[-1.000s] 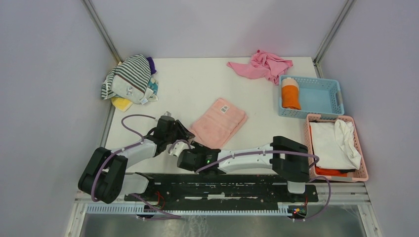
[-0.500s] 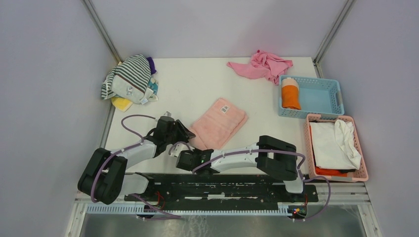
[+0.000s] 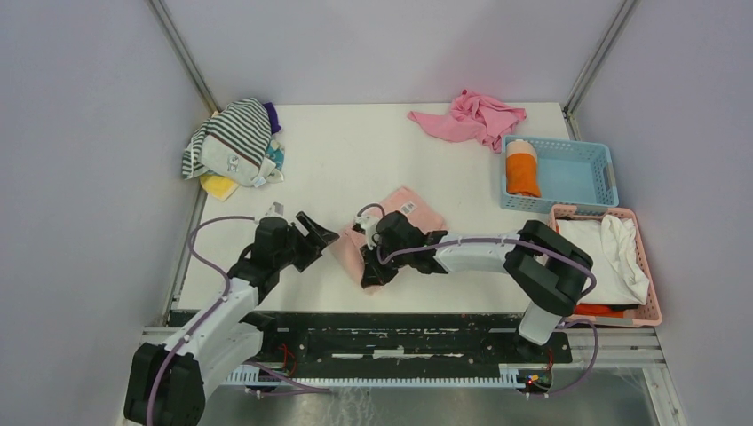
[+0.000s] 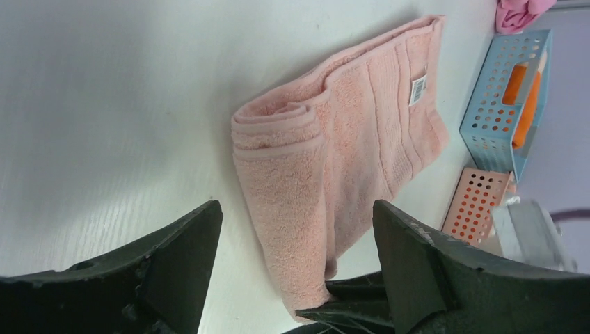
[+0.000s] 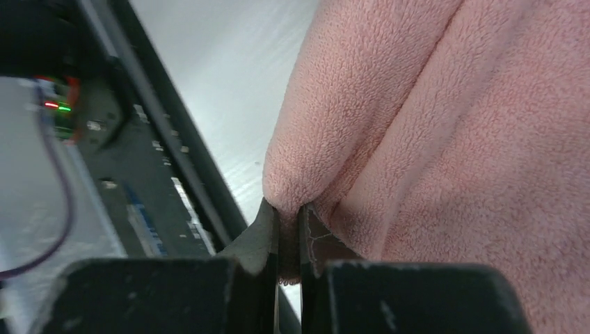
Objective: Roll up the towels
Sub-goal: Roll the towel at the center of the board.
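Note:
The pale pink towel lies mid-table with its white label up, and its near end is bunched and folded over. My right gripper is shut on that near corner; the right wrist view shows a terry fold pinched between the fingertips of the gripper. My left gripper stands open just left of the towel, holding nothing. In the left wrist view the towel runs between the spread fingers. The orange towel sits rolled in the blue basket.
A heap of striped cloths lies at the far left corner. A crumpled pink cloth lies at the far edge. A pink basket with white cloths stands near right. A black rail runs along the near edge.
My right gripper closed on the pink towel's near corner and turned with it almost in place, folding that end over. My left gripper opened wide and drew back to the left.

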### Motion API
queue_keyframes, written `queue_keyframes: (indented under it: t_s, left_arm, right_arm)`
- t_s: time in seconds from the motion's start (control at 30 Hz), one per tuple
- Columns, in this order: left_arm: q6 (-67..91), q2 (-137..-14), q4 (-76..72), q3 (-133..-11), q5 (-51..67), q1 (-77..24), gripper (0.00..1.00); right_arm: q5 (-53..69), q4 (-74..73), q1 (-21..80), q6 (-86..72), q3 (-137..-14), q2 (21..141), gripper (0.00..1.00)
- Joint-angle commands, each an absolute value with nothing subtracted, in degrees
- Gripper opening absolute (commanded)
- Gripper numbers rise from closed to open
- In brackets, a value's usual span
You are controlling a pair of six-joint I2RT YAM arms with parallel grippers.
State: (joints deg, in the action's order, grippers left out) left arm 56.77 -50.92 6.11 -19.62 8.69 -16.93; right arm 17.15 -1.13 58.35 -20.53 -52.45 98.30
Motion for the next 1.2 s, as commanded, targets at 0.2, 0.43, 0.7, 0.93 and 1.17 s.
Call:
queue_keyframes:
  t_s: [0.2, 0.43, 0.7, 0.93, 1.17]
  left_arm:
    - [60.4, -52.5, 2.0, -16.2, 16.1, -16.7, 0.87]
    - [59.7, -61.9, -4.0, -19.4, 16.9, -17.0, 0.86]
    - [59.2, -73.6, -9.7, -21.0, 14.0, -19.1, 0.67]
    - [59.4, -80.6, -9.5, -21.6, 11.1, -21.3, 0.52]
    - [60.5, -79.3, -7.7, -21.2, 7.9, -22.6, 0.51]
  right_arm:
    - [46.4, 50.4, 47.4, -55.7, -37.3, 110.7, 0.04]
    - [47.3, 57.7, 43.3, -62.8, -34.2, 117.4, 0.04]
    - [42.4, 32.4, 43.0, -50.5, -37.0, 111.4, 0.15]
    - [31.4, 6.1, 45.3, -37.1, -43.1, 99.6, 0.4]
    - [2.0, -21.4, 54.1, -22.2, -53.4, 84.5, 0.59]
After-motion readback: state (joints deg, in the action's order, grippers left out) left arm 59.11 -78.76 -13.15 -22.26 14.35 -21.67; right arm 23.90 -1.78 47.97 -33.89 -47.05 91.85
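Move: The left end of the towel's roll lies about 5 cm to the left hand's right, 2 cm ahead and 5 cm below. The right hand already pinches the roll's near end, which is some 8 cm back and 10 cm right of the left hand. From the right hand, the flat, unrolled part that it rolls onto is centred roughly 15 cm ahead and 9 cm right, about 3 cm lower; the roll's left end is 10 cm ahead and 5 cm left. Rolling over forward some 45 degrees, the right hand turns the pinched near end with barely a centimetre of travel, then opens to let go and backs off to the right and up, about 3 cm each, its turn partly undone. Meanwhile the left hand sinks about 5 cm, first drawing back, then swinging forward and right, and half closes to pinch the roll's left end. ##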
